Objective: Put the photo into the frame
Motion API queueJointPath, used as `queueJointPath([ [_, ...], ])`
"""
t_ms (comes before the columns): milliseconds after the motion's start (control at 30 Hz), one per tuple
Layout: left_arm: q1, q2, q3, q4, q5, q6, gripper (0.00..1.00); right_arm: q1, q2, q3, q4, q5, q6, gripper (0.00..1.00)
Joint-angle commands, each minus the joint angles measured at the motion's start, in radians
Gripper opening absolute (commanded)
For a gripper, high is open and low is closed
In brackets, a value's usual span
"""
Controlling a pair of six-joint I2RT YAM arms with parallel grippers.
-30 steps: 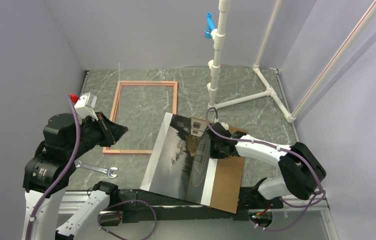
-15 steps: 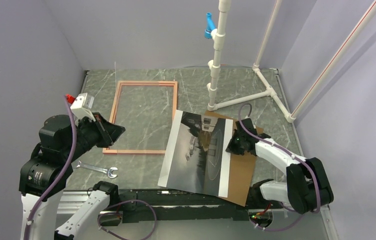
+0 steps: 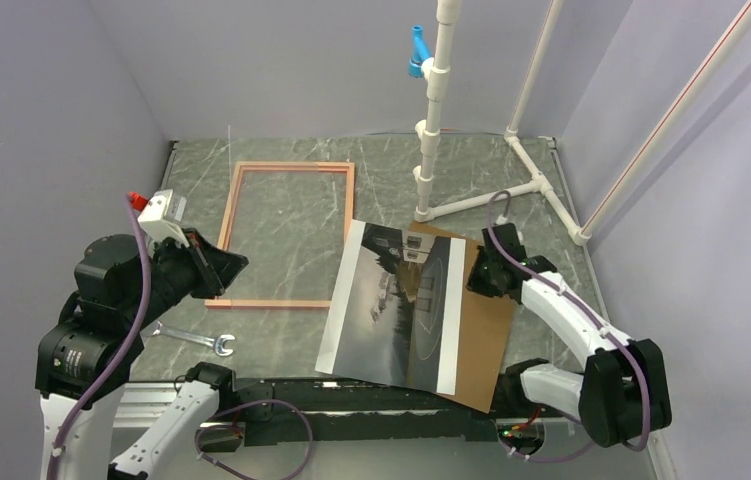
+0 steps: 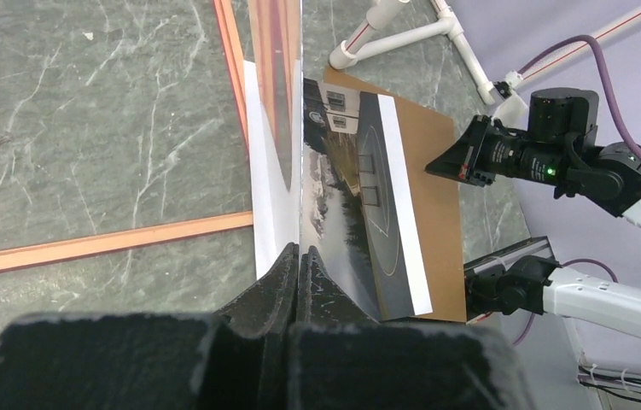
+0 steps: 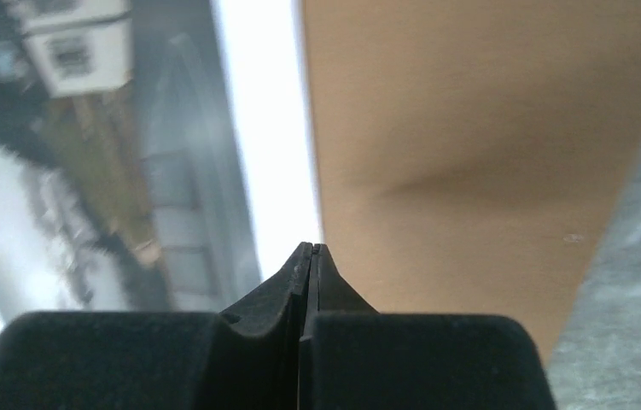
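The salmon frame (image 3: 289, 302) lies flat at the left middle of the table, nothing inside it. The photo (image 3: 396, 305) lies picture side up on a brown backing board (image 3: 488, 335), right of the frame. My left gripper (image 3: 241, 262) hovers over the frame's lower left corner. Its jaws are shut on a thin clear sheet (image 4: 276, 102) that stands edge-on and mirrors the frame (image 4: 112, 235) and the photo's white band. My right gripper (image 3: 473, 280) is shut and holds nothing. Its tips (image 5: 308, 246) sit over the board (image 5: 470, 128), just beside the photo's (image 5: 86, 171) right white band.
A metal wrench (image 3: 196, 340) lies near the front edge, below the frame. A white pipe stand (image 3: 431, 150) with a blue fitting (image 3: 417, 50) rises at the back, its feet spreading right. Grey walls close in the table on three sides.
My right gripper came off the photo's right edge and moved right, over the board. The photo slid right and settled on the board. The left arm drifted slightly left.
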Motion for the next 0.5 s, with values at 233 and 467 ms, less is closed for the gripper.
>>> queueJointPath([
  [233,0.003,-0.015,0.045,0.004,-0.076,0.017,0.00,0.577,0.271,0.294,-0.040,0.035,0.065,0.00],
  [467,0.002,0.023,0.225,-0.137,-0.211,0.065,0.00,0.762,0.556,0.629,0.042,-0.039,0.055,0.00],
])
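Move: The photo's middle lies about 17 cm to the right hand's left, 2 cm back and 5 cm below. The brown board's middle, partly under the photo, is some 5 cm left and 3 cm back. The wooden frame's middle is about 44 cm left and 15 cm ahead; the white pipe stand's near foot stands 11 cm left and 20 cm ahead. From the left hand, which holds the clear sheet, the photo is roughly 29 cm right, 8 cm ahead and 35 cm below. Sweeping quickly left, the right hand travels some 23 cm above the photo, from beside its right white border towards its left one, drawing back and rising slightly. It turns nearly 40 degrees counter-clockwise with its fingers kept shut and empty. Late on, the left hand, still pinching the clear sheet, starts to ease left and up. ##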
